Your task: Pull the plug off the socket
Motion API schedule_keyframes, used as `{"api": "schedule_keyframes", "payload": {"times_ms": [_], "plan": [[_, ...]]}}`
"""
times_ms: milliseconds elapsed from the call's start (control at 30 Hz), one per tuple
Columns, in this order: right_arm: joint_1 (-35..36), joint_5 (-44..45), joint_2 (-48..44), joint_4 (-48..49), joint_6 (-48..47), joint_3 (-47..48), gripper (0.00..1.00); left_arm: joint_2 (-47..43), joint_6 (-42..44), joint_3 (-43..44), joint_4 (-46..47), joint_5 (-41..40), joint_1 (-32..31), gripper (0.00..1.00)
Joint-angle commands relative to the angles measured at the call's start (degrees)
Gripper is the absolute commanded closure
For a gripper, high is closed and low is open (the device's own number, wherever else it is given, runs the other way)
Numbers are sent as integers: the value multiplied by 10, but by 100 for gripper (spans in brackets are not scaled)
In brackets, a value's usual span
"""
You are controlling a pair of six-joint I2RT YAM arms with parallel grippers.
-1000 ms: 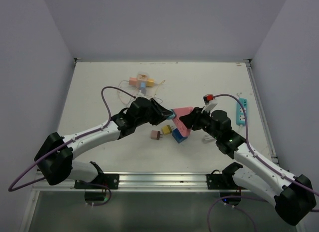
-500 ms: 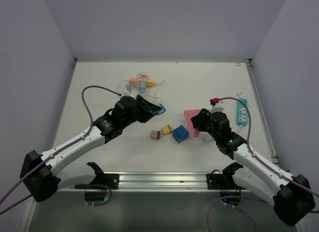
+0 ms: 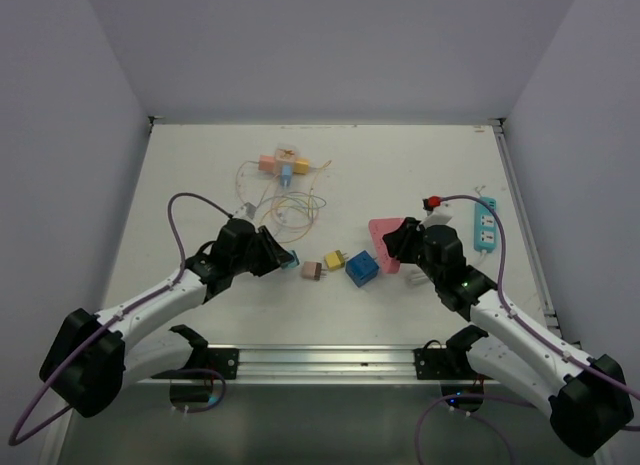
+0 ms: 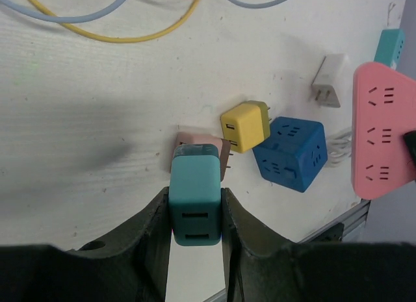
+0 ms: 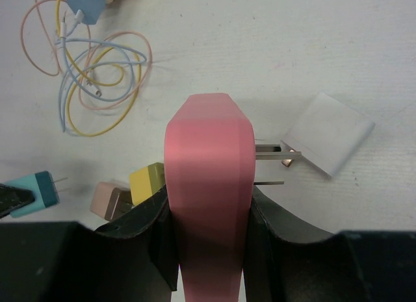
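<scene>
The teal plug (image 4: 195, 197) is out of the pink socket (image 4: 383, 139) and a good gap lies between them. My left gripper (image 4: 195, 214) is shut on the teal plug and holds it low over the table at the centre left (image 3: 289, 257). The plug's prongs point towards the brown plug (image 4: 224, 152). My right gripper (image 5: 208, 211) is shut on the pink socket (image 5: 208, 178), a flat triangular block held on edge at the centre right (image 3: 383, 230).
A brown plug (image 3: 312, 271), a yellow plug (image 3: 335, 258) and a blue cube socket (image 3: 361, 269) lie between the arms. A white plug (image 5: 328, 133) lies beside the pink socket. Loose cables (image 3: 285, 200) and small adapters (image 3: 283, 165) are at the back, a teal power strip (image 3: 484, 225) at right.
The teal plug has come out of the pink socket. My left arm carried it left and towards the near edge, while the right arm drew the socket right and then held still.
</scene>
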Motion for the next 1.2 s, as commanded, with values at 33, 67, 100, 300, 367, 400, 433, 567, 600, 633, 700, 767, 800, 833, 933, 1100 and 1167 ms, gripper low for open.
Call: {"api": "schedule_keyframes", "payload": {"times_ms": [33,67,100,300,367,400,433,567,600,633,700,767,800,833,933,1100,1167], "plan": [[0,-6,-16,14,-2,33,100,15,69,-15,99,37,6,91],[0,-7,-16,13,-2,35,100,25,74,-19,109,40,6,90],[1,-7,-17,12,-2,36,100,32,75,-24,124,41,7,89],[0,-5,-24,4,-5,40,100,92,76,-35,167,45,8,82],[0,-4,-27,4,-5,40,100,103,72,-40,175,39,9,78],[0,-4,-27,4,-6,40,100,105,71,-40,179,38,11,77],[0,-4,-27,4,-5,41,100,110,70,-40,180,34,11,72],[0,-4,-26,4,-5,40,100,117,69,-40,182,38,12,61],[0,-4,-24,4,-4,40,100,118,69,-41,181,38,12,59],[0,-3,-23,4,-5,42,100,119,69,-42,180,39,12,53],[0,-3,-19,4,-4,43,100,118,67,-42,174,38,12,43],[0,0,-17,4,-4,44,100,115,65,-44,166,35,12,32],[0,1,-16,4,-3,45,100,112,63,-45,163,34,12,27],[-1,3,-15,4,-4,47,100,105,60,-47,160,33,12,20],[0,11,-14,-10,-5,50,100,86,57,-49,144,30,12,5],[-5,23,-11,-13,-3,54,100,55,63,-33,93,15,12,0],[-10,31,-8,-18,-5,61,100,43,74,-12,45,2,12,0]]}}
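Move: The teal plug is already in the left fingers; its place is the bare table some 6 cm below and about 2 cm to the right, 1 cm farther out. From this hand the brown plug sits about 3 cm ahead and 6 right, the yellow plug 5 ahead and 11 right, the blue cube 3 ahead and 17 right, all low on the table. From the right hand, which holds the pink socket, that spot lies about 22 cm left, 2 back and 12 below. Lower the left gripper almost straight down, about 5 cm, carrying the teal plug to the table beside the near-left side of the brown plug. Hold there, open the fingers wide to let go of the plug, then rise about 1 cm clear. Keep the right hand's grip on the pink socket, nearly still. ##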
